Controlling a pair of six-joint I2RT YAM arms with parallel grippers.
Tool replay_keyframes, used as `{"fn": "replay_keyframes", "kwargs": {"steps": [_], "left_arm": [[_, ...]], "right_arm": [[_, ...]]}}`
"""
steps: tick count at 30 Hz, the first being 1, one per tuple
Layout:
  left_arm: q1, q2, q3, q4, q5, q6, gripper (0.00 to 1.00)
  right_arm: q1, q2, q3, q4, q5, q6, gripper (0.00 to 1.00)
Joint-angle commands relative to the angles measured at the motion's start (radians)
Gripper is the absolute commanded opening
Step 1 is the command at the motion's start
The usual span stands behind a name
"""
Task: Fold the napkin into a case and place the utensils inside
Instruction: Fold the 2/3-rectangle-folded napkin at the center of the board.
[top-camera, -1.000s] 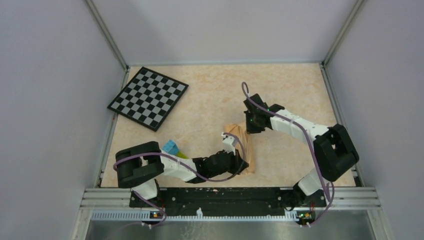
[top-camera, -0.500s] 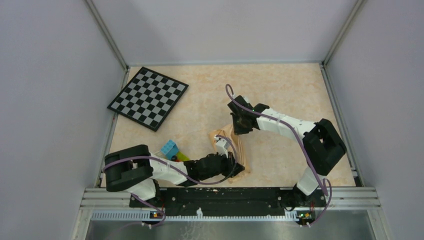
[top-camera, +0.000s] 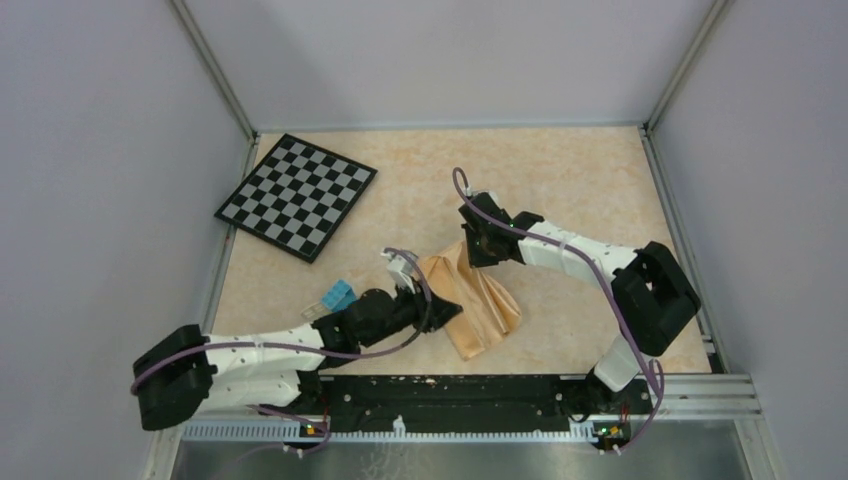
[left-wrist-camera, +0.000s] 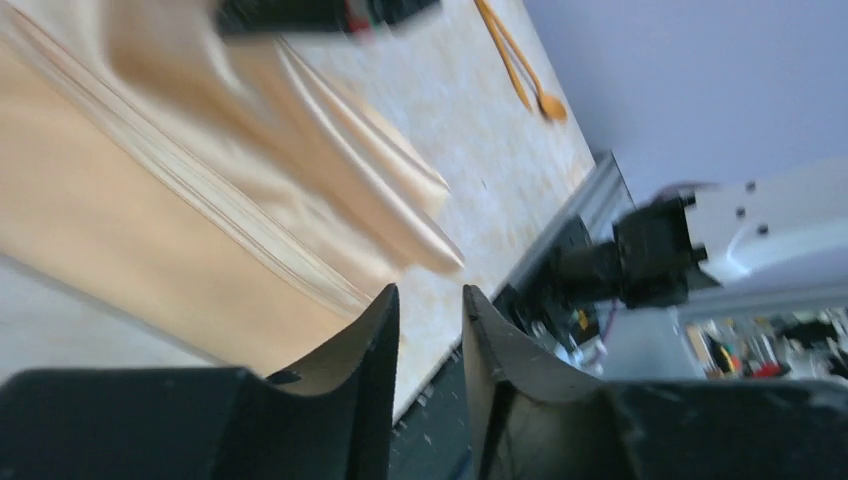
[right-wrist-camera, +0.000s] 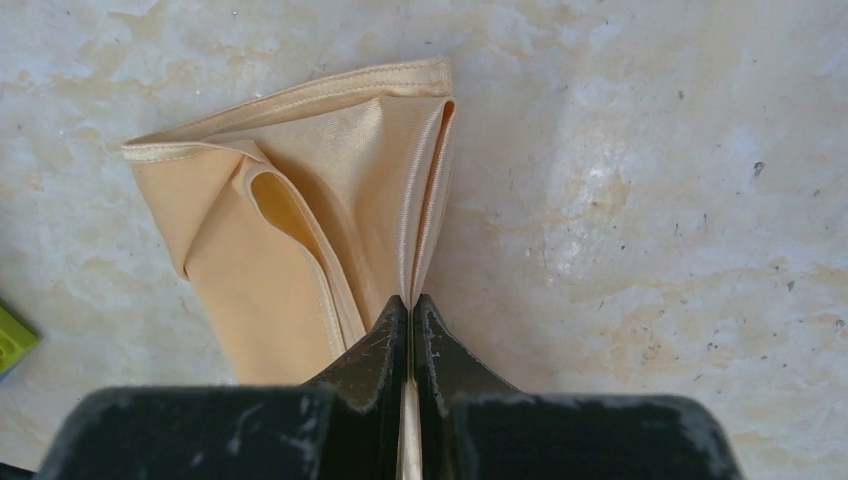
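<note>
The peach-orange napkin (top-camera: 483, 300) lies folded and loosely rumpled at the middle of the table, its layers fanning out in the right wrist view (right-wrist-camera: 290, 210). My right gripper (top-camera: 478, 250) is at its far end, shut on a hemmed edge of the napkin (right-wrist-camera: 411, 300). At the cloth's left side, my left gripper (top-camera: 443, 308) is open a little, with nothing between its fingers (left-wrist-camera: 430, 300). The napkin (left-wrist-camera: 150, 200) fills that view's upper left. The orange-yellow utensils (left-wrist-camera: 515, 65) lie together on the table beyond it, the spoon's bowl (left-wrist-camera: 552, 108) nearest. They are hidden in the top view.
A black-and-white checkerboard (top-camera: 297, 195) lies at the far left. Coloured toy bricks (top-camera: 340, 297) sit beside my left arm, one green brick (right-wrist-camera: 10, 340) showing at the right wrist view's edge. Grey walls enclose three sides, and a metal rail (top-camera: 460, 390) runs along the near edge.
My left gripper has opened, let go of the napkin and drawn back to the left. The right gripper has carried its edge leftward, and the cloth has spread wider.
</note>
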Motion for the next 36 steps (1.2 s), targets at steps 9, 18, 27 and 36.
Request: {"fn": "replay_keyframes", "kwargs": {"steps": [9, 18, 27, 36], "left_arm": [[0.363, 0.200, 0.141, -0.040, 0.054, 0.076, 0.00], [0.418, 0.502, 0.257, 0.044, 0.051, 0.107, 0.00], [0.421, 0.618, 0.264, 0.081, 0.072, 0.077, 0.00], [0.422, 0.627, 0.240, 0.126, 0.102, 0.076, 0.00]], "right_arm": [[-0.001, -0.052, -0.001, 0.046, 0.005, -0.011, 0.00], [0.001, -0.073, -0.009, 0.066, -0.028, -0.010, 0.00], [0.089, -0.008, 0.047, 0.060, 0.026, 0.090, 0.00], [0.189, 0.042, 0.006, 0.196, 0.169, 0.267, 0.00]]}}
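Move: The napkin's far left part, where the left fingers come down, lies about 16 cm ahead of the left hand, 3 cm left and 11 below. The raised right-hand edge, already pinched by the right fingers, is 16 cm ahead, 5 right and 6 below; a blue block stands about 20 cm left and 12 ahead. From the right hand that far left part is 7 cm left, level with it and 6 below; the napkin's near end is 13 cm back, 2 right. Onto the napkin's far left part comes the left hand, hopping up briefly, then sweeping some 16 cm forward while its half-open fingers shut, sinking about 10 cm and turning roughly 20 degrees counter-clockwise, closed tips pressing down inside the fold. The raised edge, still pinched, stays put at first; then the right hand draws it 5 cm left and slightly back towards those tips. ##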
